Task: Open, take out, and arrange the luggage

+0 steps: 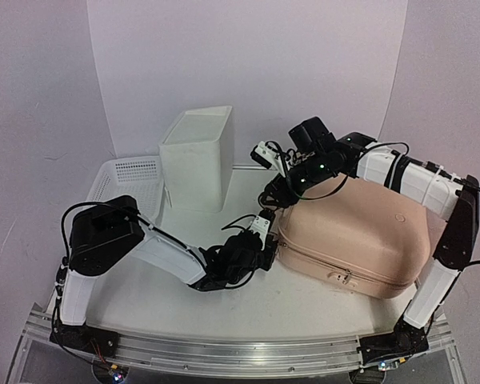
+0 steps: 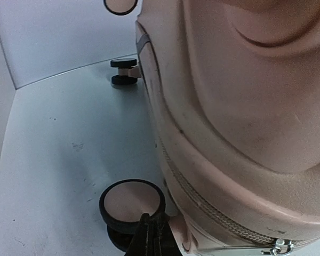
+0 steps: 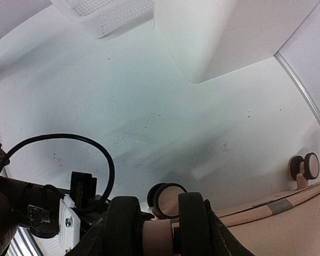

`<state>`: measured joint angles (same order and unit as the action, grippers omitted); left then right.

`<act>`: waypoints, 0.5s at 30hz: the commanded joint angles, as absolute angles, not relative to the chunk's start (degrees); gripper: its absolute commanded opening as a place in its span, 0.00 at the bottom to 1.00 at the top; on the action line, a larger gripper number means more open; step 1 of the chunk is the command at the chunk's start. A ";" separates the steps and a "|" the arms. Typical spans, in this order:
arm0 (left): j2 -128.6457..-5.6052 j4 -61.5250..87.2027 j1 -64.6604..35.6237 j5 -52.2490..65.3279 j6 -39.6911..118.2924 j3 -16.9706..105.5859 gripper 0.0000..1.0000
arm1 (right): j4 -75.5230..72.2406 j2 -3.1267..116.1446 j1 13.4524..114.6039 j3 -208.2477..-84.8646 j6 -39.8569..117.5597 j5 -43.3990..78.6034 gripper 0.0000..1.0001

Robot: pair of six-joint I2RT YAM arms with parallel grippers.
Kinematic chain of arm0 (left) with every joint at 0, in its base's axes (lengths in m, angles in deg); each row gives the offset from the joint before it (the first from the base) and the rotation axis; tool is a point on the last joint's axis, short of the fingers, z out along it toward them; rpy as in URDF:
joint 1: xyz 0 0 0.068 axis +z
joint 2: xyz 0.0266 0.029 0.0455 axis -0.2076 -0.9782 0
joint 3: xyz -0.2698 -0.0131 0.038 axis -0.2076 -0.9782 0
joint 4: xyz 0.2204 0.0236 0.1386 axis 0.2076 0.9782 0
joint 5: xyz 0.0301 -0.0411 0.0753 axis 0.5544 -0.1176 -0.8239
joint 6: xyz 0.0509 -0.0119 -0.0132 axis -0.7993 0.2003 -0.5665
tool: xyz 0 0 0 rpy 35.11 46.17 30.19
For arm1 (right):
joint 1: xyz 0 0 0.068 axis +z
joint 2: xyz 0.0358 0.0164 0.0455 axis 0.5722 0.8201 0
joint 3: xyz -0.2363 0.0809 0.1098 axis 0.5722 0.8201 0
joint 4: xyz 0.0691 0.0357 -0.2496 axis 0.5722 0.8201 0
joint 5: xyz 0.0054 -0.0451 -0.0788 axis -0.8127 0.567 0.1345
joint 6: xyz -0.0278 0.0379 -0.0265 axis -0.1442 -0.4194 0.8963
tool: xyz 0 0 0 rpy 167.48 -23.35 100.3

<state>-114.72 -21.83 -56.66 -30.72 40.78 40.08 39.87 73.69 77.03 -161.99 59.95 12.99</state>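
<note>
The peach-pink luggage lies flat on the right half of the table, its zipper seam running along its side. My left gripper sits low at the case's left edge. Its fingers are pressed together with nothing between them, just in front of a black-and-pink caster wheel. A metal zipper pull shows to their right. My right gripper reaches down onto the case's front-left corner. In the right wrist view that gripper is shut around a double caster wheel, pink hub in the middle.
A white plastic box stands at the back, left of the luggage. A white mesh basket lies behind the left arm. White walls close in the table's back and sides. Other casters stick out from the case's left end.
</note>
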 commanded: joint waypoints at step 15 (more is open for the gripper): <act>-107.66 -47.68 -50.38 8.25 45.86 21.84 0.55 | 34.23 66.83 78.72 -162.15 52.32 8.19 0.00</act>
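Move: Just behind and to the right of the left hand is the suitcase's zipper pull at the near corner, about 3 cm back and 6 cm to the right, nearly level. The suitcase's lower wheel sits some 2 cm ahead, straight in line and 5 cm below; the white box stands about 20 cm ahead and 18 cm to the left. From the right hand the pull lies roughly 7 cm back, 4 cm right and 13 cm below. Backing off from the suitcase corner after a brief forward creep, the left hand draws back about 5 cm, sinking some 3 cm and easing left, away from the lower wheel. The wrist swings clockwise some 20 degrees, and the shut, empty fingers open about halfway. The right hand stays put and keeps its grip on the suitcase's upper wheel. ##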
